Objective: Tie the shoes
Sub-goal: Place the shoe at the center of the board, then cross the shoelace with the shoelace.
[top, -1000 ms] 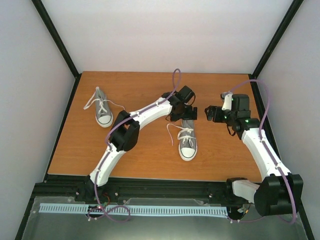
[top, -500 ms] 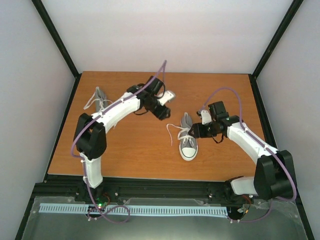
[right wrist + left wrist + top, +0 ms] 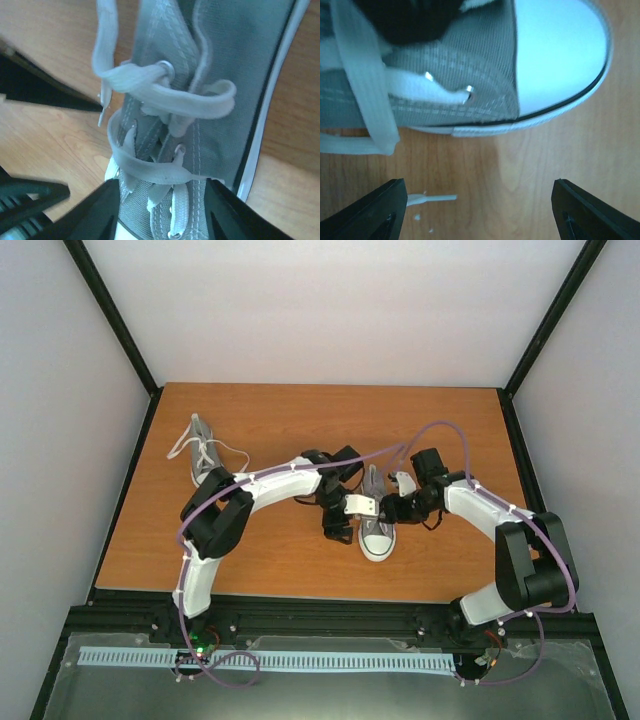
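Observation:
Two grey shoes with white toe caps stand on the wooden table. One shoe point(image 3: 203, 460) is at the back left, its laces loose. The other shoe point(image 3: 376, 530) is in the middle, laces point(image 3: 165, 92) threaded but loose. My left gripper point(image 3: 345, 520) sits low at this shoe's left side, open over bare wood point(image 3: 480, 210), beside the toe cap point(image 3: 555, 55); a lace tip point(image 3: 434, 198) lies near its left finger. My right gripper point(image 3: 393, 508) hovers over the lacing point(image 3: 162, 210), open, fingers either side of the crossed laces.
The table point(image 3: 280, 420) is boxed in by white walls and a black frame point(image 3: 140, 410). Both arms meet at the middle shoe, the left arm's elbow point(image 3: 215, 525) bent over the table's left front. A purple cable point(image 3: 440, 430) loops above the right arm.
My left arm swung from the back of the table down to the middle shoe's left side. My right gripper came in from the right over the shoe, narrowed its jaws and stayed there.

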`<state>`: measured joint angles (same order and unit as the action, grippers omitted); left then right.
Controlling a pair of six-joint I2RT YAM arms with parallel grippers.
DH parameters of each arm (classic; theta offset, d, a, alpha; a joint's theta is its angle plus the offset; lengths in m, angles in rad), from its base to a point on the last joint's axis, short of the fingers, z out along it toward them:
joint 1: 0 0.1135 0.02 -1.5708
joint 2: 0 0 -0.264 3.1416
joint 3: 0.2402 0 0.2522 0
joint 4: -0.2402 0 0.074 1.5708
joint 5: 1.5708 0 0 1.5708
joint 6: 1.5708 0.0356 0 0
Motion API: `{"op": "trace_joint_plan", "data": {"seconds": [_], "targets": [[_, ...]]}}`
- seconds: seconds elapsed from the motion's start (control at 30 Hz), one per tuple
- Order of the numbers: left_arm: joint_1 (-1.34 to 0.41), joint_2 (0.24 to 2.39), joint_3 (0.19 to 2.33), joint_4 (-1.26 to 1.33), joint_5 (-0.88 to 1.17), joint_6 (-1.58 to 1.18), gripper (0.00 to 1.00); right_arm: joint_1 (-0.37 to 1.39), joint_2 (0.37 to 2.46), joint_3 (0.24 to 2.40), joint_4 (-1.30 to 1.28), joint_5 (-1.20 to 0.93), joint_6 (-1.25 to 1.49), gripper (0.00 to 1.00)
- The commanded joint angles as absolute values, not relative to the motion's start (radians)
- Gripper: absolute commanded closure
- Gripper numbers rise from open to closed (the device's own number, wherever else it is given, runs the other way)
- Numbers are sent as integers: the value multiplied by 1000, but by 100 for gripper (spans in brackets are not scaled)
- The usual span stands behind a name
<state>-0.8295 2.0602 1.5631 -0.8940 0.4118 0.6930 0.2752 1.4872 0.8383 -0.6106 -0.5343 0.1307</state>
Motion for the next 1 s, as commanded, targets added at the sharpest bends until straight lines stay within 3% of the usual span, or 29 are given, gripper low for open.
{"op": "trace_joint_plan", "data": {"seconds": [0.0, 0.33, 0.43, 0.57, 0.67, 0.7, 0.97], "targets": [[-821, 2074, 1523, -819, 338, 847, 18, 270, 1478, 830, -568, -538, 115, 58], [-821, 2086, 1398, -592, 196, 881, 17, 270, 1448, 846, -616, -477, 133, 94], [-820, 2086, 1371, -542, 191, 875, 21, 264, 1423, 856, -634, -459, 137, 97], [-821, 2085, 1352, -514, 155, 865, 51, 252, 1373, 867, -659, -439, 141, 97], [-819, 2083, 1355, -503, 113, 843, 90, 245, 1338, 872, -671, -416, 146, 97], [-817, 2081, 1358, -498, 85, 826, 98, 244, 1327, 875, -675, -410, 149, 97], [-730, 2027, 1379, -560, 92, 711, 99, 102, 1168, 908, -674, -308, 206, 97]]}}
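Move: The right gripper is poised over the lacing of the grey shoe, its lace strand right between the pads, hardly 1 cm below; the toe cap lies some 9 cm back and 1 cm left. For the left gripper, the other lace end lies about 4 cm ahead, level sideways and 4 cm down on the board; the shoe's middle is 4 cm ahead and 8 cm right, the toe cap 4 cm back and 8 cm right. Shut the right gripper on the lace strand over the shoe, then draw it up about 6 cm and out to the right, a little forward. Meanwhile lower the left gripper about 4 cm to the board, slide forward along the shoe's left side, some 7 cm in all, swinging the fingertips forward 20 degrees, and close fully on the lace end midway. ##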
